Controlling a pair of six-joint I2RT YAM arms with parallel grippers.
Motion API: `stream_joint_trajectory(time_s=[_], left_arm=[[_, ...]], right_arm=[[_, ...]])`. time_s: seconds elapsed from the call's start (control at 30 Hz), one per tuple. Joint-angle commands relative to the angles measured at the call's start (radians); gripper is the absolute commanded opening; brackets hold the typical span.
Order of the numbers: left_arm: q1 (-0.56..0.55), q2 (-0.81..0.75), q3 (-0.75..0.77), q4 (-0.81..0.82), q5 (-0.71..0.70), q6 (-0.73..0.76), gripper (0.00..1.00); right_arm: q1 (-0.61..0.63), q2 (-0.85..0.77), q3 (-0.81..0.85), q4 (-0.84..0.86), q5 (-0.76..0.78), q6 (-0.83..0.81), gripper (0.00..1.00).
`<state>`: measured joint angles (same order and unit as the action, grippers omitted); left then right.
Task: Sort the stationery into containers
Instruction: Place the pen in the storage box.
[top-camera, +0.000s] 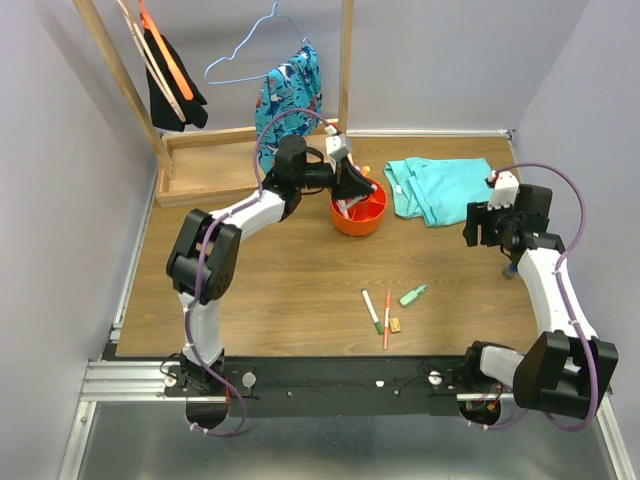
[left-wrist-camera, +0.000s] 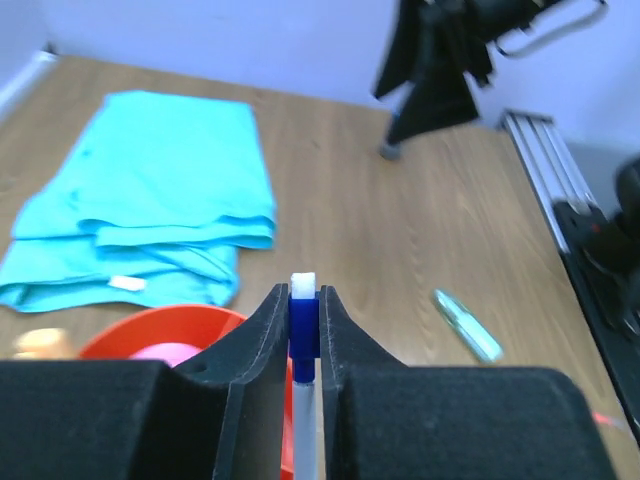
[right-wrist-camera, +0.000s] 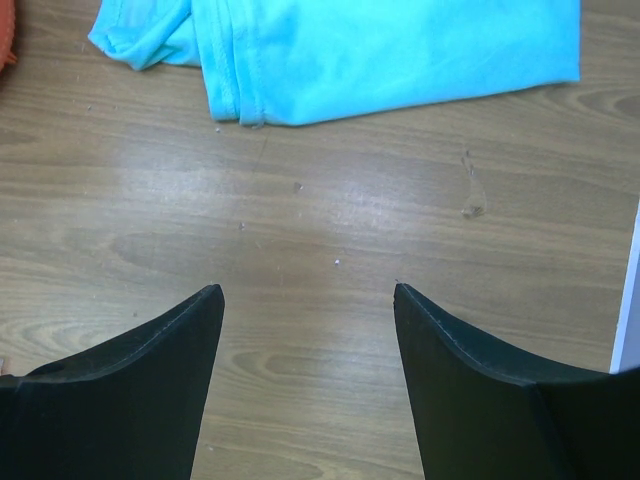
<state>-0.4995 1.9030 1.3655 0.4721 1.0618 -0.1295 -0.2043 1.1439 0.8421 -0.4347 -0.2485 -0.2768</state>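
My left gripper (left-wrist-camera: 303, 296) is shut on a thin white pen with a blue cap (left-wrist-camera: 303, 322), held upright between its fingers. It hovers over the back part of the orange-red bowl (top-camera: 362, 218), which holds something pink (left-wrist-camera: 166, 352) among other items. On the table lie a green-capped pen (top-camera: 372, 311), an orange pen (top-camera: 387, 322), a tan eraser (top-camera: 396, 324) and a green highlighter (top-camera: 412, 295), the last also seen as the green highlighter (left-wrist-camera: 467, 325) in the left wrist view. My right gripper (right-wrist-camera: 308, 290) stands open over bare wood at the right.
A folded teal cloth (top-camera: 438, 188) lies right of the bowl, and its edge (right-wrist-camera: 380, 50) shows ahead of the right gripper. A wooden rack base (top-camera: 205, 165) with hanging clothes stands at the back left. Purple walls close in both sides.
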Motion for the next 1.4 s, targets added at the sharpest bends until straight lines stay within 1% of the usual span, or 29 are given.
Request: stream_joint_trajectory(time_s=[0.0, 0.07, 0.23, 0.37, 0.47, 0.5, 0.57, 0.6, 0.7, 0.83, 0.93, 0.97, 1.03, 1.17, 1.33, 1.37], left_arm=[[0.047, 0.111, 0.096, 0.442, -0.06, -0.297, 0.1], [0.062, 0.155, 0.136, 0.464, -0.066, -0.323, 0.1], [0.087, 0.231, 0.168, 0.562, -0.068, -0.395, 0.1], [0.099, 0.289, 0.175, 0.667, -0.054, -0.511, 0.09], [0.114, 0.298, 0.159, 0.756, -0.052, -0.584, 0.08], [0.119, 0.3, 0.153, 0.798, -0.056, -0.643, 0.07], [0.139, 0.317, 0.133, 0.853, -0.072, -0.712, 0.07], [0.145, 0.324, 0.126, 0.908, -0.08, -0.752, 0.07], [0.162, 0.352, 0.098, 0.962, -0.088, -0.768, 0.07], [0.174, 0.402, 0.09, 1.037, -0.117, -0.824, 0.07], [0.176, 0.465, 0.104, 1.163, -0.164, -0.933, 0.07], [0.177, 0.505, 0.122, 1.207, -0.177, -1.0, 0.07], [0.176, 0.527, 0.133, 1.211, -0.219, -1.018, 0.06], [0.174, 0.565, 0.165, 1.211, -0.229, -1.016, 0.06], [0.179, 0.561, 0.142, 1.209, -0.221, -1.012, 0.07], [0.183, 0.547, 0.123, 1.209, -0.217, -1.01, 0.1]], right_arm=[[-0.004, 0.039, 0.057, 0.001, 0.026, 0.014, 0.77], [-0.004, 0.057, 0.075, -0.01, 0.035, 0.014, 0.77], [-0.004, 0.088, 0.107, -0.036, 0.066, 0.011, 0.77], [-0.004, 0.114, 0.13, -0.062, 0.095, 0.002, 0.77], [-0.004, 0.138, 0.152, -0.084, 0.112, 0.005, 0.77], [-0.004, 0.148, 0.16, -0.087, 0.114, 0.005, 0.77], [-0.004, 0.16, 0.166, -0.09, 0.121, 0.005, 0.77], [-0.004, 0.166, 0.169, -0.09, 0.123, 0.004, 0.77], [-0.004, 0.197, 0.19, -0.093, 0.129, 0.001, 0.77], [-0.004, 0.24, 0.236, -0.107, 0.149, -0.019, 0.77], [-0.004, 0.27, 0.278, -0.124, 0.158, -0.028, 0.77], [-0.004, 0.28, 0.287, -0.128, 0.16, -0.032, 0.77], [-0.004, 0.287, 0.304, -0.133, 0.163, -0.036, 0.77], [-0.004, 0.293, 0.305, -0.137, 0.166, -0.041, 0.77], [-0.004, 0.289, 0.287, -0.137, 0.163, -0.044, 0.77], [-0.004, 0.287, 0.284, -0.137, 0.163, -0.042, 0.77]])
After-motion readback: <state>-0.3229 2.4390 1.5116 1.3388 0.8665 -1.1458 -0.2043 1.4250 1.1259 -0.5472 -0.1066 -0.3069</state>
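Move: The left hand, pen already gripped, has the middle of the orange storage box some 11 cm ahead, about 1 cm to its left and 18 cm below. The turquoise cloth lies about 21 cm right of the box and 7 cm farther out; the green bottle is roughly 14 cm right of the box and 25 cm nearer the base. From the empty right hand, the box is about 15 cm ahead, 27 cm left and 10 cm lower. Left hand carries the gripped pen 12 cm forward, rolls and lowers it over the box; right drifts forward-right. ##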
